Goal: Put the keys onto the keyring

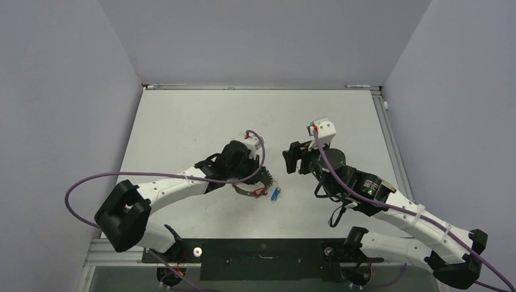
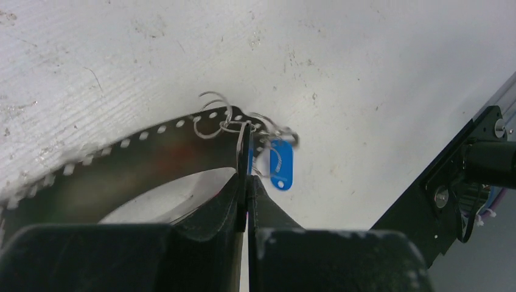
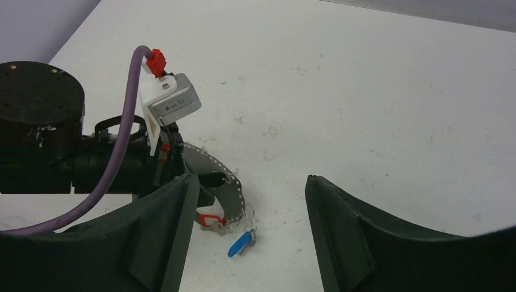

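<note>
My left gripper (image 1: 258, 180) is shut on the keyring (image 1: 246, 190), which shows as a dark curved band (image 2: 152, 159) with a row of small holes along its edge. The band's edge stands pinched between the closed jaws of the left gripper (image 2: 246, 182). Thin wire rings (image 2: 213, 115) hang off the band. A blue key (image 1: 275, 194) (image 2: 281, 164) (image 3: 239, 245) lies on the table beside the band, linked by a small wire ring. A red key (image 1: 260, 193) (image 3: 210, 220) lies against the band's lower edge. My right gripper (image 1: 292, 159) (image 3: 251, 180) hangs open above and right of them, holding nothing.
A white table (image 1: 201, 121) sits between grey walls, with a metal rail (image 1: 261, 87) along the far edge. A black mounting plate (image 1: 261, 258) (image 2: 456, 182) runs along the near edge. The left arm's purple cable (image 3: 122, 140) loops by its wrist camera (image 3: 173, 100).
</note>
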Robot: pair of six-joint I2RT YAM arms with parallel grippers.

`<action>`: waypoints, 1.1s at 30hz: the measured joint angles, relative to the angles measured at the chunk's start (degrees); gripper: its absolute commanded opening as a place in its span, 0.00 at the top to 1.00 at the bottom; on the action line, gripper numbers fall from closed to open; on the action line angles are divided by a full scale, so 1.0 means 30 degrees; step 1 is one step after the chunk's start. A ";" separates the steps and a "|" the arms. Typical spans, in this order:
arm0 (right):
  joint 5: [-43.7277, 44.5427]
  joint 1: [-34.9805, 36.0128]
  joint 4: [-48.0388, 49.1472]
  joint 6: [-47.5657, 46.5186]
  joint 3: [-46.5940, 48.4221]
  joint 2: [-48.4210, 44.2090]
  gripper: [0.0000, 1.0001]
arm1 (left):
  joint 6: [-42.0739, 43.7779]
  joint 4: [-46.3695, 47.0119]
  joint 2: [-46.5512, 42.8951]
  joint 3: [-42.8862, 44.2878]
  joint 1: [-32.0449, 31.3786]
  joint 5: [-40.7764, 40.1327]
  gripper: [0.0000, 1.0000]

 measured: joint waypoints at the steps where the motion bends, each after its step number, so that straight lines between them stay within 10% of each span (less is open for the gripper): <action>1: 0.0175 0.0000 -0.0051 -0.0073 -0.0022 0.0007 0.35 | 0.0000 0.0015 0.0525 0.0350 0.0000 -0.0007 1.00; 25: 0.1384 -0.0124 -0.0648 -0.0401 -0.0153 0.0903 0.36 | 0.1122 -0.1122 0.7446 0.5370 0.0619 0.1224 0.99; 29: 0.1377 -0.0124 -0.0641 -0.0328 -0.0277 0.1158 0.36 | 0.1071 -0.1209 0.8451 0.6120 0.1093 0.2113 0.89; 33: 0.1362 -0.0124 -0.0743 -0.0277 -0.0488 0.1486 0.36 | 0.0386 -0.1158 0.9515 0.7067 0.2076 0.3876 0.56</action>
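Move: The left hand already holds the keyring; its place on the open table is some 6 cm ahead, 5 cm right and 7 cm below. On the keyring, the blue key hangs roughly 5 cm to this hand's right and 4 cm back, the red key about 4 cm straight back, both some 5 cm lower. From the right hand that place is around 6 cm ahead, 5 cm left and 26 cm below. Left hand carries the keyring forward, down and right, some 10 cm, to the table, opening; the right hand sinks. ##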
